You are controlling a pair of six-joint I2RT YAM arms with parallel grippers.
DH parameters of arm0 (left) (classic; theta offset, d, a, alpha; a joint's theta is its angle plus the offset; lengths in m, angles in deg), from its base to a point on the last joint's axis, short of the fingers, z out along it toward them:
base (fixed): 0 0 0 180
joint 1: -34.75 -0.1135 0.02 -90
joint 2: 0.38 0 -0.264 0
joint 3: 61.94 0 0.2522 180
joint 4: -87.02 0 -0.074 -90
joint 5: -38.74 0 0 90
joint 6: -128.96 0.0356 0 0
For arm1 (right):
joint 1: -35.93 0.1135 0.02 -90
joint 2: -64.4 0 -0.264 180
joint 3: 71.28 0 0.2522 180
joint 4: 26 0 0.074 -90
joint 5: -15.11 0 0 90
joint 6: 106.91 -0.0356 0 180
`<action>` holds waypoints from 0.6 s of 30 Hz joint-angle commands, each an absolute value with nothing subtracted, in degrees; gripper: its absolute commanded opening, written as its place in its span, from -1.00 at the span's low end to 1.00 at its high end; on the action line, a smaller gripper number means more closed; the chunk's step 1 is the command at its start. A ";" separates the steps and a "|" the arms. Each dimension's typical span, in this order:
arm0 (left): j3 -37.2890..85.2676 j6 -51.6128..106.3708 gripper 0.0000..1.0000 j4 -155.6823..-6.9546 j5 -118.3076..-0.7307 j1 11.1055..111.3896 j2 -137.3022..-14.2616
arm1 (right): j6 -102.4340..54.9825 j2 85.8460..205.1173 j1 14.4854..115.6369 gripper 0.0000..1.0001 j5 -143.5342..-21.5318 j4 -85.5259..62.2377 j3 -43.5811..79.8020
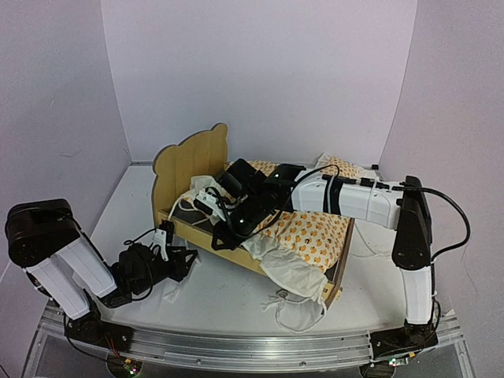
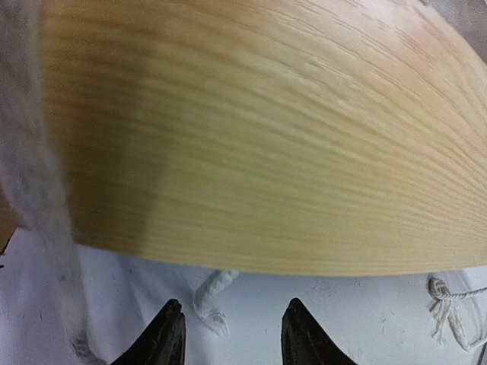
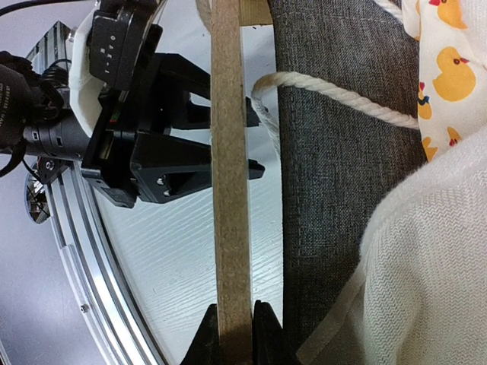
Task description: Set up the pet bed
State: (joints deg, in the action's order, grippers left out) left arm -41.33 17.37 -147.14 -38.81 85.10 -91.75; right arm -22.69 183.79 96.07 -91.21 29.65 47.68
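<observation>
The pet bed (image 1: pixel 185 161) stands mid-table, its bear-ear headboard at the left. Duck-print bedding (image 1: pixel 315 232) lies rumpled across it and spills over the near side. My right gripper (image 3: pixel 233 334) reaches over the bed and is shut on the top edge of the near plywood side rail (image 3: pixel 232 190), beside the dark grey base panel (image 3: pixel 319 190). My left gripper (image 2: pixel 232 327) sits low on the table just outside that rail (image 2: pixel 259 137). Its jaws are open, and a white cord end (image 2: pixel 213 300) lies loose on the table between them.
A small matching pillow (image 1: pixel 339 167) lies behind the right arm. White ties (image 1: pixel 295 311) trail on the table in front of the footboard (image 1: pixel 340 272). A white rope (image 3: pixel 335 95) crosses the grey panel. Purple walls close in the back and sides.
</observation>
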 commanded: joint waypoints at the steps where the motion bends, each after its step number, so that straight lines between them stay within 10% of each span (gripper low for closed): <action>1: -37.98 19.48 -0.11 -153.90 -35.92 84.01 -94.22 | -30.36 176.52 95.67 -1.00 -98.02 24.94 48.11; 4: -36.06 20.71 -0.20 -154.17 -37.95 82.04 -95.47 | -30.36 176.17 95.62 -1.00 -98.11 24.81 47.69; 10: -38.79 19.79 -0.97 -154.56 -47.23 79.66 -90.75 | -28.73 175.56 95.61 -1.00 -95.84 24.85 46.00; 18: -41.77 8.17 -1.00 -129.03 -70.32 79.68 -71.57 | -20.37 176.41 92.76 -1.00 -95.53 25.63 42.07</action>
State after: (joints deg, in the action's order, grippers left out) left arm -42.29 15.10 -141.56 -56.34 79.70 -79.29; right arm -20.46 181.26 95.40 -91.47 28.71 43.01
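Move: The hanging end of the cord is about 3 cm ahead of my open left fingers, 1 cm to the right and roughly level, just under the raised side rail. A second cord hangs some 4 cm to the left of those fingers, and the headboard stands about 16 cm ahead, 2 cm left and 8 cm higher. From my right hand, gripping the rail, the cord end is about 7 cm left, 4 cm ahead and 7 cm below. I push my left hand about 3 cm forward under the lifted rail, rising slightly, and close the fingers fully on the dangling cord end. Then I reverse, drawing it back some 5 cm and up 2 cm out from the bed, the hand swinging about 15 degrees clockwise. My right hand keeps its pinch on the rail, holding the bed edge up and easing 1 to 2 cm right. ##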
